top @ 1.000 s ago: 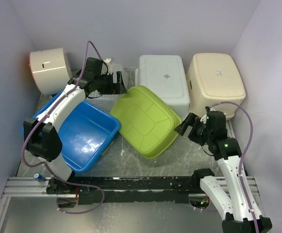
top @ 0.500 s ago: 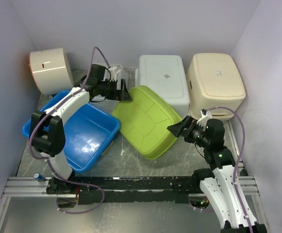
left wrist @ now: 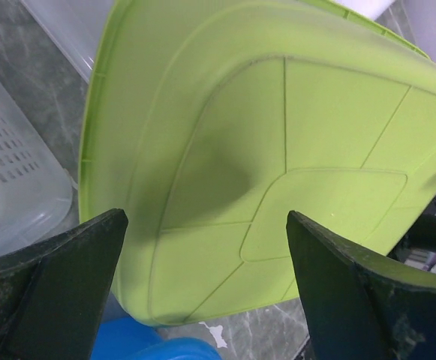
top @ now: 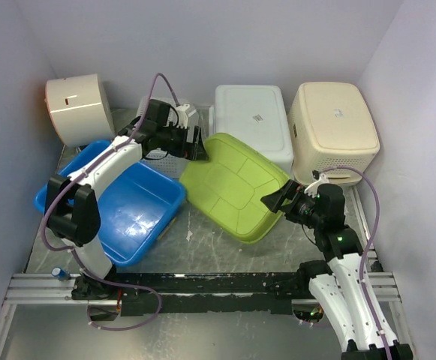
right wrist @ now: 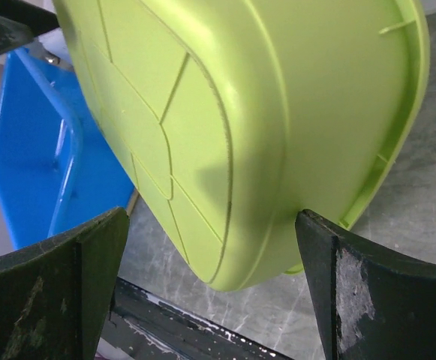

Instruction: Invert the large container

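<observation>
The large container (top: 233, 187) is a lime green tub with its ribbed bottom facing up, tilted between the blue bin and the white tub. My left gripper (top: 196, 147) is open at its far left edge; in the left wrist view the green tub (left wrist: 278, 150) lies beyond the open left gripper (left wrist: 205, 217), pushed along by it. My right gripper (top: 272, 199) is open at its near right corner. The right wrist view shows that corner of the tub (right wrist: 240, 112) bulging between the spread fingers of my right gripper (right wrist: 211, 217), with its rim near the table.
A blue bin (top: 135, 206) stands upright left of the green tub. A white perforated basket (top: 163, 156) sits behind it. A white tub (top: 254, 112) and a cream one (top: 334, 124) lie upside down at the back; a cream drum (top: 75, 105) is far left. A black rail (top: 202, 283) runs along the near edge.
The green tub has shifted right and lies flatter, now clear of the blue bin's rim. My left gripper pushed it rightward. My right gripper moved left toward its corner and opened slightly wider.
</observation>
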`<move>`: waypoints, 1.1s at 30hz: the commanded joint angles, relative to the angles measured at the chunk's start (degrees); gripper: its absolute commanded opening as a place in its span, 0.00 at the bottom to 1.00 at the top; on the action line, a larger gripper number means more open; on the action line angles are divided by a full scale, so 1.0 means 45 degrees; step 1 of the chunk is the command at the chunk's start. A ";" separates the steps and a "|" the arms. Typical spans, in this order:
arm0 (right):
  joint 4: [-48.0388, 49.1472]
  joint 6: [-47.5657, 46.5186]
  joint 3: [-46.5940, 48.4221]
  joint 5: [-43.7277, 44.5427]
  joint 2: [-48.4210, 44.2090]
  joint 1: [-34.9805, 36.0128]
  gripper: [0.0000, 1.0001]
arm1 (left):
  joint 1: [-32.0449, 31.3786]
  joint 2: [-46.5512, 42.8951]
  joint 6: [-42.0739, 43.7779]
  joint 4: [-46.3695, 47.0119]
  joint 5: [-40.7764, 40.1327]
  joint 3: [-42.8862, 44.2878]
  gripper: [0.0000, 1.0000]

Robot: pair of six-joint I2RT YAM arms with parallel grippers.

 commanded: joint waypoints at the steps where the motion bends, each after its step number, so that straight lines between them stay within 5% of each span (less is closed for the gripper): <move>1: -0.0325 -0.0220 0.0326 0.0347 0.0144 -0.0003 0.94 | 0.0008 0.0156 0.0384 -0.0098 -0.1352 0.0771 1.00; 11: -0.1045 -0.0550 0.0621 0.1498 0.0334 0.0002 0.94 | -0.0294 0.1374 0.0434 0.0033 0.0395 0.0396 0.98; 17: -0.0907 -0.0698 0.0759 0.1756 0.0599 0.0001 0.93 | -0.0911 -0.0120 -0.1201 0.0330 0.2634 -0.0301 0.97; 33: -0.3318 0.0874 0.2210 0.6467 0.0556 0.0002 0.93 | -0.5256 -0.1545 -0.4428 0.0667 0.0856 -0.3020 0.98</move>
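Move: Just beyond the left fingertips lies the bottom-up green container, its middle some 12 cm back and 10 cm to the right of the left hand, about 6 cm lower. Farther out, the upturned white container sits roughly 8 cm ahead and 17 cm to the right of the left hand; the grey basket is 4 cm ahead and 11 cm to its left. From the right hand, the green container's middle is 13 cm left, 3 cm ahead and 6 cm below. Reaching forward a couple of centimetres and dipping, the left hand then sweeps back and to the right, ending about 15 cm nearer the base and lower, its open fingers tipping down against the green container's left end. The right hand first sinks slightly, then backs off some 10 cm to the right by the container's other end, rising again as it rolls its left side down and swivels about 25 degrees clockwise, fingers open. ##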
